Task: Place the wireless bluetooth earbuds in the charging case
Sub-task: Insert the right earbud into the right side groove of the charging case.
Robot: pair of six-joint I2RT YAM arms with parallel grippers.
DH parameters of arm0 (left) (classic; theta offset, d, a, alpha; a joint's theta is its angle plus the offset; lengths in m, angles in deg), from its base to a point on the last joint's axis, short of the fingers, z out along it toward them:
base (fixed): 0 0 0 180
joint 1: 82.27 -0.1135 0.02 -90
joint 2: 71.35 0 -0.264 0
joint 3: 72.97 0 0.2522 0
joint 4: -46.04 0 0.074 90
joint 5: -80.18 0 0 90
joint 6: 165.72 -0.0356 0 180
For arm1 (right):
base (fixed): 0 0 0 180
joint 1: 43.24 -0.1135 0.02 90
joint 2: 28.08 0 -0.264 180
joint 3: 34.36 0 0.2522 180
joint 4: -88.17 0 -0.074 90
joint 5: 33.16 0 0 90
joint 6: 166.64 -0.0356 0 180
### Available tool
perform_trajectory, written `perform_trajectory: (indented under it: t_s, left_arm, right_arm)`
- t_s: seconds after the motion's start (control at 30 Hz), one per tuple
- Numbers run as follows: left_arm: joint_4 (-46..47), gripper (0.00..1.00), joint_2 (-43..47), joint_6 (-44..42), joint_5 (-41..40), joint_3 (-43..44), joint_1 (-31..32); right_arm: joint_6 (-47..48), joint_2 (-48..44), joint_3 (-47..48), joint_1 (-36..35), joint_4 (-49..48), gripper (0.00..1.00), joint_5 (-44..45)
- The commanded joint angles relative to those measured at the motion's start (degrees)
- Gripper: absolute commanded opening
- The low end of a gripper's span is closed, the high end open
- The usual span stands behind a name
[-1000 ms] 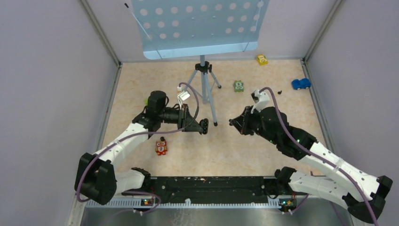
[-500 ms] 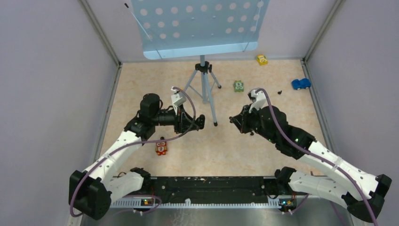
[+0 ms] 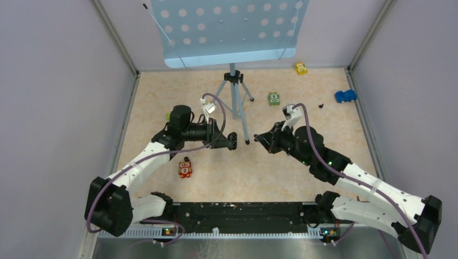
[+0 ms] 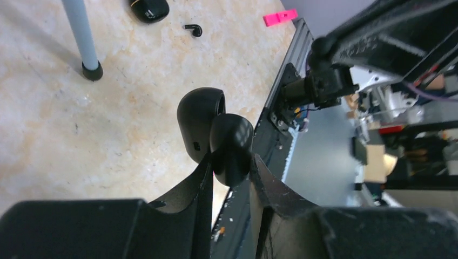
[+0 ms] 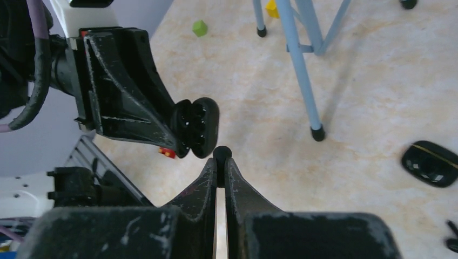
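The charging case [image 4: 216, 132] is a black oval shell with its lid hinged open. My left gripper [image 4: 229, 162] is shut on its lower half and holds it above the table. In the right wrist view the open case [image 5: 195, 127] faces my right gripper [image 5: 222, 162], which is shut on a tiny black earbud [image 5: 222, 153] just to the right of the case's mouth, with a small gap between them. From above, the left gripper [image 3: 231, 141] and right gripper [image 3: 259, 138] point at each other mid-table. Another earbud [image 4: 193, 29] lies loose on the table [image 3: 321, 106].
A tripod [image 3: 235, 97] with a blue perforated board stands behind the grippers; one foot [image 5: 318, 131] is near the right gripper. A black oval object with a yellow stripe [image 5: 430, 163] lies on the table. Toys around: red block [image 3: 185, 169], green block [image 3: 274, 98], yellow car [image 3: 301, 68], blue car [image 3: 345, 96].
My right gripper has moved left with the earbud, closing the gap to the case. The left arm shifted slightly and returned, still holding the case.
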Motion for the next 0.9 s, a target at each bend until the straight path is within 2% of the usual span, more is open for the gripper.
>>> perform_trajectory:
  t_s: [0.0, 0.17, 0.37, 0.57, 0.87]
  left_arm:
    - [10.55, 0.00, 1.66, 19.96, -3.01, -2.18, 0.29]
    - [7.98, 0.00, 1.60, 19.20, -3.24, -0.38, 0.25]
    - [7.93, 0.00, 0.97, 17.46, -0.12, -0.50, 0.29]
    - [11.27, 0.00, 1.45, 17.35, 4.77, -1.65, 0.29]
    - [10.67, 0.00, -0.56, 16.30, 7.98, -1.02, 0.29]
  right_arm:
    - [-11.99, 2.79, -4.38, -0.13, -18.12, 0.00, -3.86]
    - [-12.81, 7.94, -3.05, -3.89, -19.17, 0.00, -0.66]
    - [-13.99, 9.90, -2.77, -7.04, -20.23, 0.00, 2.48]
    - [-15.15, 10.64, -3.07, -7.53, -20.71, 0.00, 5.30]
    - [-14.39, 12.86, -1.24, -7.50, -21.01, 0.00, 6.64]
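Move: The open charging case, held in the left gripper, lies about 10 cm left of the right hand, 1 cm back and some 4 cm below it. From the left hand, the earbud held in the right fingers is roughly 11 cm to the right, level fore and aft and about 5 cm up. On the table, about 18 cm below the right hand, the tripod foot stands some 12 cm ahead and 4 cm left, the black box some 13 cm ahead and 10 cm right. Carry the earbud left about 6 cm towards the held case, sinking 2-3 cm on the way, then nearly stop its leftward travel at the case mouth, right wrist tilting some 15 degrees and fingers kept shut. Meanwhile keep the left grip on the case, lift it about 2 cm, ease it slightly back and roll it some 10 degrees to meet the earbud. ##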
